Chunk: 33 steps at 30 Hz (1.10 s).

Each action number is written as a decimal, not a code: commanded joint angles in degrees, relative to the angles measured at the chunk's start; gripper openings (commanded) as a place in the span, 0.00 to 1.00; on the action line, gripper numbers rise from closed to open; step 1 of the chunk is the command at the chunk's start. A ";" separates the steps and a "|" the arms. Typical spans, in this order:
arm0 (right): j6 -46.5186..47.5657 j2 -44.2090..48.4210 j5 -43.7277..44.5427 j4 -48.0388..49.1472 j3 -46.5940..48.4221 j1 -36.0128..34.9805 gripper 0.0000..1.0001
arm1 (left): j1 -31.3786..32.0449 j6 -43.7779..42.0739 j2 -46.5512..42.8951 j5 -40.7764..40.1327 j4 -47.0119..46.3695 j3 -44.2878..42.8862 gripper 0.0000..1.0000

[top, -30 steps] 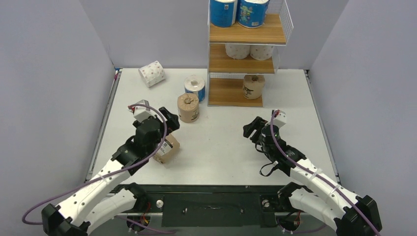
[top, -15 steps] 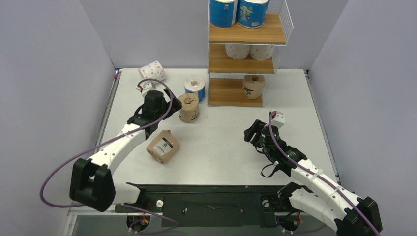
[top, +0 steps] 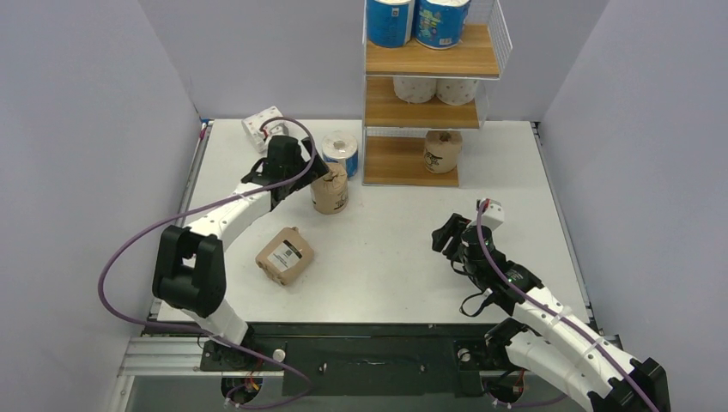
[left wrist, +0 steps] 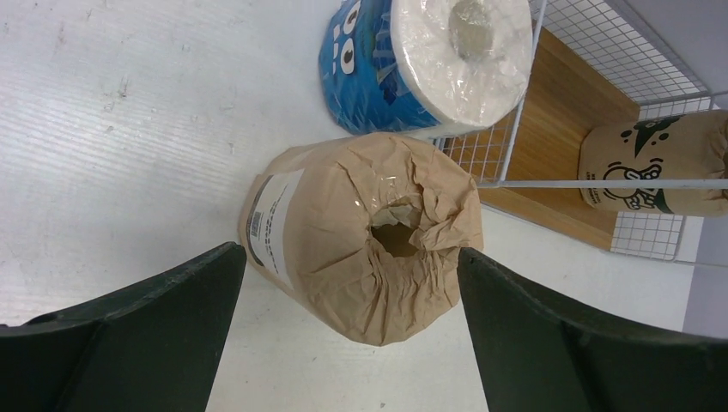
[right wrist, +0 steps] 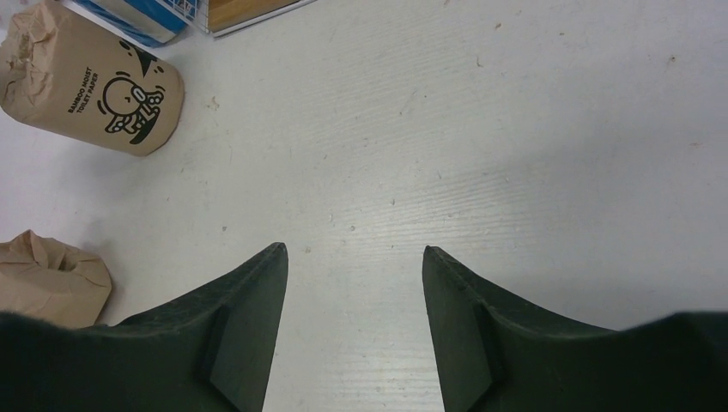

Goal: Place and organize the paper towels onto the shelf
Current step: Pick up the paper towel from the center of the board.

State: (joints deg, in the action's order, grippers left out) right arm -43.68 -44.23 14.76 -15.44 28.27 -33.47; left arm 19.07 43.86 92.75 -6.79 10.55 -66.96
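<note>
An upright brown paper towel roll (top: 330,189) (left wrist: 365,236) stands left of the shelf (top: 410,160). My left gripper (top: 316,174) (left wrist: 348,251) is wide open, with a finger on each side of that roll's top and no grip on it. Behind it stands a blue roll (top: 340,151) (left wrist: 421,64). A second brown roll (top: 284,256) lies on its side nearer the front. A white dotted roll (top: 260,126) lies at the back left, partly hidden by the arm. My right gripper (top: 446,232) (right wrist: 354,249) hangs open over bare table with nothing in it.
The shelf holds two blue rolls (top: 391,21) on top, two white rolls (top: 415,88) in the middle and a brown roll (top: 442,150) (left wrist: 661,163) on the bottom board (left wrist: 549,154). Its wire mesh side (left wrist: 481,150) stands close to the upright brown roll.
My left arm has reached forward from the lying brown roll to the upright one. The right arm has drawn back a little and its jaws have narrowed slightly.
</note>
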 commanded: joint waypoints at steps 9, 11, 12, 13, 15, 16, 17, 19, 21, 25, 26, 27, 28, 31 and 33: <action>1.16 -0.31 2.73 -0.39 0.99 -0.10 0.54 | -0.26 -2.70 7.51 1.40 2.58 -5.51 0.83; 1.14 -0.68 2.90 -0.51 1.22 -0.11 0.54 | -0.26 -2.64 8.05 1.38 2.41 -5.43 0.82; 1.14 -0.86 2.95 -0.45 1.28 -0.11 0.54 | -0.26 -2.64 8.28 1.36 2.35 -5.40 0.81; 1.14 -0.99 2.98 -0.42 1.31 -0.15 0.54 | -0.26 -2.55 8.43 1.28 2.15 -5.23 0.80; 1.11 -1.35 2.98 -0.46 1.46 -0.14 0.54 | -0.26 -2.26 8.87 1.34 1.91 -4.98 0.77; 1.13 -1.55 2.98 -0.38 1.58 -0.12 0.54 | -0.26 -2.23 9.14 1.47 1.83 -4.96 0.76; 1.14 -1.65 3.03 -0.38 1.71 -0.15 0.54 | -0.26 -2.09 9.26 1.62 1.65 -4.94 0.74; 1.26 -1.90 3.04 -0.50 1.92 -0.13 0.54 | -0.26 -1.84 9.44 2.38 1.47 -4.83 0.73; 1.31 -1.79 3.01 -0.64 2.05 -0.10 0.54 | -0.14 -1.56 9.17 3.22 1.04 -4.39 0.71; 1.40 -1.29 3.23 -0.92 2.16 -0.07 0.53 | 0.06 -1.35 7.92 4.03 -0.08 -3.06 0.59; 1.40 -1.25 3.27 -1.02 2.19 -0.12 0.53 | 0.08 -1.43 7.54 4.21 -0.26 -2.94 0.54; 1.41 -1.22 3.26 -1.05 2.21 -0.11 0.53 | 0.09 -1.46 7.41 4.35 -0.35 -2.66 0.53; 1.41 -1.22 3.26 -1.18 2.33 -0.17 0.53 | 0.09 -1.55 7.13 4.57 -0.37 -2.61 0.49; 1.45 -1.08 3.31 -1.59 2.69 -0.06 0.53 | 0.09 -1.47 6.34 5.43 -0.42 -2.04 0.41; 1.49 -0.83 3.57 -2.13 2.83 -0.10 0.53 | 0.13 -1.29 5.26 6.08 -0.51 -1.52 0.37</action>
State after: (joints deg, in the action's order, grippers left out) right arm -42.70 -45.95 16.32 -17.02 28.29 -33.47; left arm 19.07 42.70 101.16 -2.90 11.77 -69.34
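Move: The brown paper towel standing at the centre is just in front of and below the left fingers: its middle lies about 2 cm ahead, 4 cm right and 9 cm down. The blue roll stands about 11 cm farther out than it and 4 cm more to the right; the spotted roll lies some 19 cm ahead and 14 cm left of the hand, the tipped brown roll 16 cm back and 7 cm left. From the right hand the towel is roughly 18 cm ahead, 26 cm left and 8 cm lower. Straight down, the left hand sinks about 5.5 cm onto the top of the central brown paper towel, its fingers tipping some 8 degrees steeper. It then holds that height, the wide-open fingers closing to under half, and edges about 1 cm right as they draw in on the roll's left wall, one finger outside and the other at the core hole, creasing the wrapper. ##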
